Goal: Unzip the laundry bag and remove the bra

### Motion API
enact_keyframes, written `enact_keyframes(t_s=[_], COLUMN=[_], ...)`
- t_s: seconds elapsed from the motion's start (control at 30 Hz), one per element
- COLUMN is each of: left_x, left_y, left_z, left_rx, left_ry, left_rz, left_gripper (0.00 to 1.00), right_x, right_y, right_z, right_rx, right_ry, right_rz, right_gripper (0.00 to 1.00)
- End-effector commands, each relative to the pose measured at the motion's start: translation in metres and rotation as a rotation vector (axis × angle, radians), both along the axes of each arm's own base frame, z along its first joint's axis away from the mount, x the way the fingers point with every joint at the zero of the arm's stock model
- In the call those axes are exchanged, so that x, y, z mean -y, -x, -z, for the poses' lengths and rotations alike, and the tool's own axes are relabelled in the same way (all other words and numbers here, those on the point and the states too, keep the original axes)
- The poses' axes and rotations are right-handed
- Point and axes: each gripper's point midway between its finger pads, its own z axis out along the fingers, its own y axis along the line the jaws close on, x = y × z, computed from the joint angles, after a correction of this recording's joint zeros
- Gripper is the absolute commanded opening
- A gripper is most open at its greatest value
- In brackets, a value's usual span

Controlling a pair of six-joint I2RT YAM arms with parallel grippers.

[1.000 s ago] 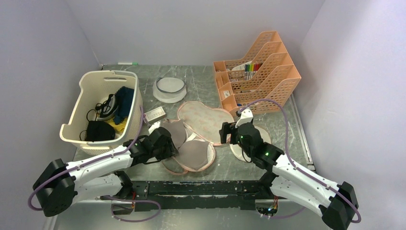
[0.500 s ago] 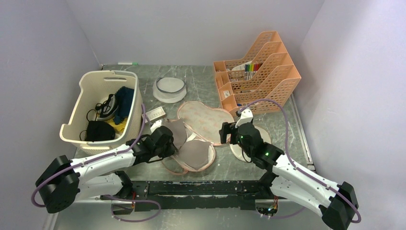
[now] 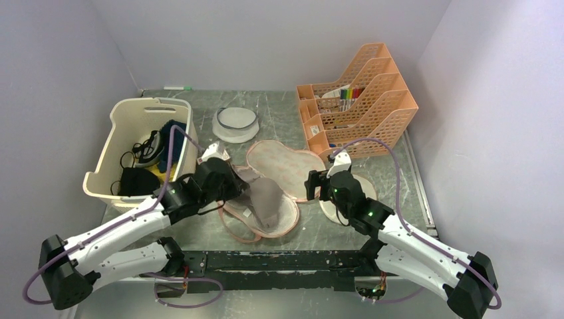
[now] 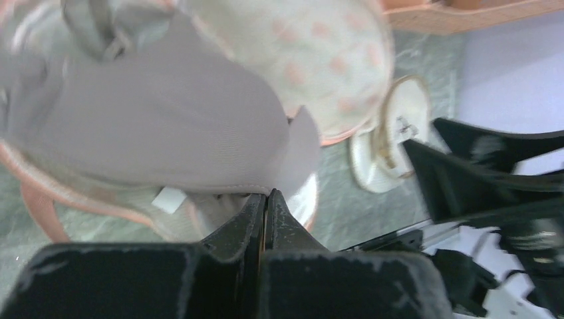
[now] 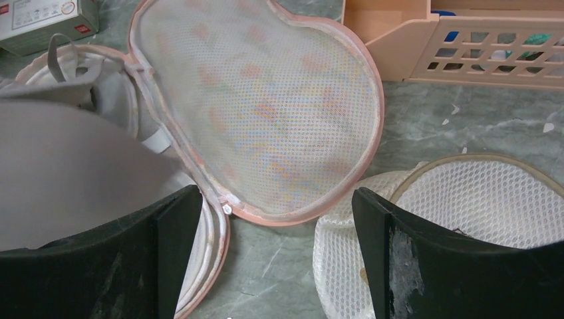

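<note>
The laundry bag lies open in the middle of the table; its floral lid [image 3: 282, 166] is flipped back and its lower half [image 3: 263, 226] lies in front. The taupe bra [image 3: 266, 196] is partly lifted out of the lower half. My left gripper [image 3: 233, 188] is shut on the bra's edge and holds one cup up. In the left wrist view the fingertips [image 4: 266, 196] pinch the bra [image 4: 166, 133] in front of the lid [image 4: 312, 60]. My right gripper [image 3: 318, 185] is open and empty beside the lid's right edge. It [image 5: 276, 226] frames the lid [image 5: 266, 106] and the bra [image 5: 66, 166].
A cream basket [image 3: 126, 109] with dark clothes stands at the left. An orange file rack [image 3: 359, 106] is at the back right. A round white disc [image 3: 235, 124] lies at the back. A white mesh pouch [image 5: 479, 199] lies under my right arm. A small box [image 5: 40, 20] lies behind the bag.
My left gripper has risen and moved back with the bra's edge in it, lifting one cup off the bag's lower half. The right arm has not moved.
</note>
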Motion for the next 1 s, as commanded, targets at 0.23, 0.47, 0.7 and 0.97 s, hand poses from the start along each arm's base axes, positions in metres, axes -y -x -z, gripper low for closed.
enact_keyframes(t_s=[0.23,0.47,0.7,0.97], left_x=[-0.029,-0.079,-0.144,-0.246], left_y=[-0.060,-0.122,-0.154,-0.125], left_z=[-0.192,-0.296,-0.369,-0.339], left_rx=[0.403,0.572,0.722,0.584], left_ry=[-0.187,-0.337,-0.432,-0.755], left_rz=[0.004,-0.061,-0.245,-0.645], left_gripper=[0.07,0.07,0.07,0.07], right_x=[0.001,0.000,0.000,-0.001], right_y=[-0.002,-0.003,-0.005,-0.006], right_z=[-0.008,-0.006,0.000,0.002], right_rx=[0.032,0.025,0.008,0.003], right_ry=[-0.039,-0.029,-0.010,-0.004], right_rz=[0.016,0.019,0.023,0.019], right_gripper=[0.84,0.84,0.84,0.84])
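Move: The left hand already holds the bra bunched in its shut fingers, over the opened laundry bag. The bag's middle is about 13 cm below this hand, 1 cm back and 3 cm to its right. The laundry basket lies some 27 cm to the left, 10 cm ahead and a few centimetres lower. A small box sits 13 cm ahead, 11 cm left and 11 cm down. From the right hand the basket is roughly 46 cm left and 7 cm ahead. Straight up and fast at first, then sweeping forward and leftward as well, the left hand carries the bra off the laundry bag until it hangs high over the right part of the basket, some 35 cm higher. The wrist tips the fingers up by around 40 degrees and swings counter-clockwise late on; the fingers keep their pinch. ##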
